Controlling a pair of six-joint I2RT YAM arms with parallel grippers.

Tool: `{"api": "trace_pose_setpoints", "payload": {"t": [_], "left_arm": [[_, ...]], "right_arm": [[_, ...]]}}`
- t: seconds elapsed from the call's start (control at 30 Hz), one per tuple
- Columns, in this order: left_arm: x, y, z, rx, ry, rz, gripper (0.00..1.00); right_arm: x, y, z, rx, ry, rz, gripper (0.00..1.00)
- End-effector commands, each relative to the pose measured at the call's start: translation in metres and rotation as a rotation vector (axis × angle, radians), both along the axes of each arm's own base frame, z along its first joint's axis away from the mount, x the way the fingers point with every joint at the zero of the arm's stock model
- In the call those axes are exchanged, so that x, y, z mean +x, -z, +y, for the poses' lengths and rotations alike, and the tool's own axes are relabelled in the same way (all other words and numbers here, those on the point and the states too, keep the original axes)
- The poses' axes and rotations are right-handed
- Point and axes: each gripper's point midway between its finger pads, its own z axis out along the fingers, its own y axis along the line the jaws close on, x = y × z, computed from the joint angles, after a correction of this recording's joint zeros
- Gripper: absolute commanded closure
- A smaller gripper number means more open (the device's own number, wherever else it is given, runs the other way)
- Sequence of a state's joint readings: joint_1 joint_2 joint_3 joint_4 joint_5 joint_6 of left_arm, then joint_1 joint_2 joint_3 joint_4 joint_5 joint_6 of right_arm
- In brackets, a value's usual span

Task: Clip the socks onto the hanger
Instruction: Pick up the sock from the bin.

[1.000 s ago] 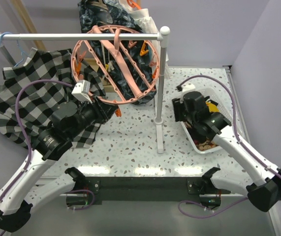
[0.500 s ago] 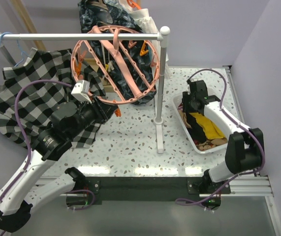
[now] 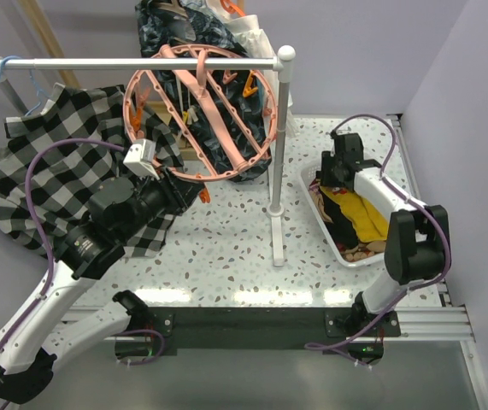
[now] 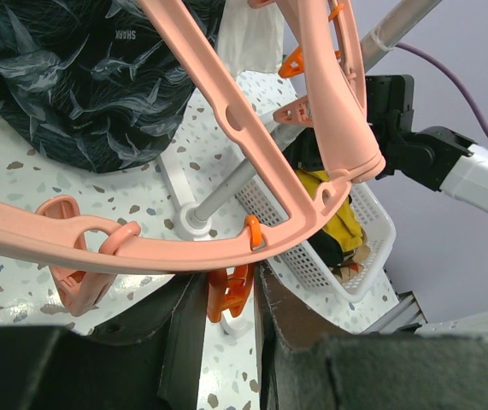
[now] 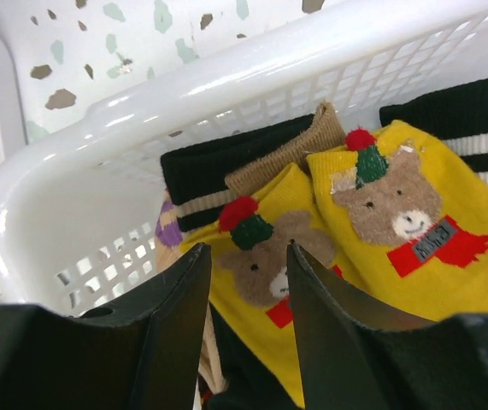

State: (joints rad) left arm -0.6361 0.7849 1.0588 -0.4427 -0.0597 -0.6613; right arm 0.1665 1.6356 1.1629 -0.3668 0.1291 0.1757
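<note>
The salmon-pink round hanger [image 3: 219,109] hangs tilted from the white rail; its ring and crossbars fill the left wrist view [image 4: 252,145]. My left gripper [image 3: 194,190] [image 4: 229,286] sits under the ring's lower rim, shut on a dangling orange clip [image 4: 226,295]. The socks [image 3: 365,218] lie piled in a white basket [image 3: 359,259] at the right. My right gripper [image 3: 331,178] [image 5: 248,249] hovers over the basket's far end, open. Between and below its jaws lies a yellow sock with a bear face [image 5: 265,256]. Black striped socks [image 5: 218,175] lie beside it.
The white rail [image 3: 141,62] rests on a post [image 3: 278,171] standing mid-table. A black-and-white checkered shirt [image 3: 47,171] on a blue hanger [image 3: 34,85] drapes at the left, under my left arm. A dark patterned cloth [image 3: 184,34] hangs behind the ring. The basket wall [image 5: 226,77] curves close round the right jaws.
My right arm came down at the basket's far end, and its jaws narrowed a little. The left arm and the hanger stayed still.
</note>
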Motion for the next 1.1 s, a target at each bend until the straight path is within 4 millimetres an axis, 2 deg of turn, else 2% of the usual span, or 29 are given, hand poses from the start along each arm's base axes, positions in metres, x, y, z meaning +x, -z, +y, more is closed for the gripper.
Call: {"api": "trace_pose_setpoints", "payload": {"t": [0.0,0.07,0.13,0.17,0.3,0.33,0.43,0.63,0.73,0.77,0.83,0.87,0.9,1.0,1.03,1.07], "left_arm": [[0.0,-0.028,0.006,-0.04,-0.026,-0.068,0.92],[-0.001,-0.029,0.007,-0.04,-0.028,-0.068,0.92],[-0.001,-0.029,0.007,-0.04,-0.028,-0.066,0.92],[0.0,-0.028,0.008,-0.037,-0.031,-0.064,0.92],[-0.001,-0.033,0.011,-0.038,-0.043,-0.074,0.92],[-0.001,-0.034,0.011,-0.035,-0.042,-0.078,0.92],[-0.001,-0.035,0.011,-0.033,-0.04,-0.079,0.92],[-0.001,-0.035,0.008,-0.035,-0.03,-0.08,0.93],[0.0,-0.036,0.008,-0.038,-0.028,-0.083,0.93],[0.0,-0.036,0.007,-0.038,-0.027,-0.083,0.93],[-0.001,-0.037,0.006,-0.04,-0.022,-0.087,0.93],[0.0,-0.037,0.006,-0.04,-0.021,-0.085,0.93],[0.001,-0.036,0.005,-0.038,-0.02,-0.085,0.93],[0.001,-0.036,0.003,-0.039,-0.013,-0.084,0.93],[0.001,-0.035,0.003,-0.039,-0.011,-0.084,0.93],[0.001,-0.035,0.002,-0.04,-0.01,-0.082,0.93]], "right_arm": [[0.015,0.006,0.001,0.038,0.011,-0.015,0.55],[0.014,0.014,-0.002,0.04,0.016,-0.003,0.56],[0.014,0.017,-0.002,0.04,0.013,0.003,0.62],[0.014,0.018,-0.003,0.041,0.01,0.003,0.75],[0.007,0.007,0.001,0.059,-0.02,-0.01,1.0],[0.005,-0.002,0.0,0.061,-0.018,-0.033,1.0],[-0.002,-0.013,-0.001,0.061,-0.02,-0.054,1.0],[-0.018,-0.053,0.002,0.103,-0.025,-0.147,1.0],[-0.029,-0.068,0.009,0.164,-0.033,-0.18,1.0],[-0.035,-0.069,0.014,0.199,-0.032,-0.178,1.0],[-0.046,-0.084,0.025,0.265,-0.064,-0.212,1.0],[-0.053,-0.081,0.029,0.303,-0.057,-0.203,1.0],[-0.061,-0.094,0.036,0.346,-0.088,-0.231,1.0],[-0.08,-0.1,0.045,0.402,-0.121,-0.251,1.0],[-0.089,-0.116,0.048,0.425,-0.152,-0.299,1.0],[-0.095,-0.12,0.05,0.435,-0.172,-0.317,1.0]]}}
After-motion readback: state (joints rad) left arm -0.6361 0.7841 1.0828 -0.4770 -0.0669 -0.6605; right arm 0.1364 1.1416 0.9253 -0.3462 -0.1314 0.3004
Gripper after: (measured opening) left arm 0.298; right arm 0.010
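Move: The yellow bear sock I go for lies under my open right fingers, its bear end 3 cm below them, its middle roughly 3 cm back, 2 cm right and 4 cm down. The second yellow sock is some 7 cm right and 1 cm back, and a folded black sock 4 cm ahead, 1 cm left. The bin's middle is about 8 cm back, 5 cm right. From my left hand, the sock is some 15 cm ahead, 36 cm right and 27 cm below. I dip my right hand about 3 cm onto the bear end of the nearer yellow sock and shut my fingers fully, pinching the cloth. Then I raise it roughly 12 cm, drawing back some 7 cm and slightly left on the way, while my fingertips tilt up and the hand's left side rolls up. My left hand stays by the hanger's orange clip. ##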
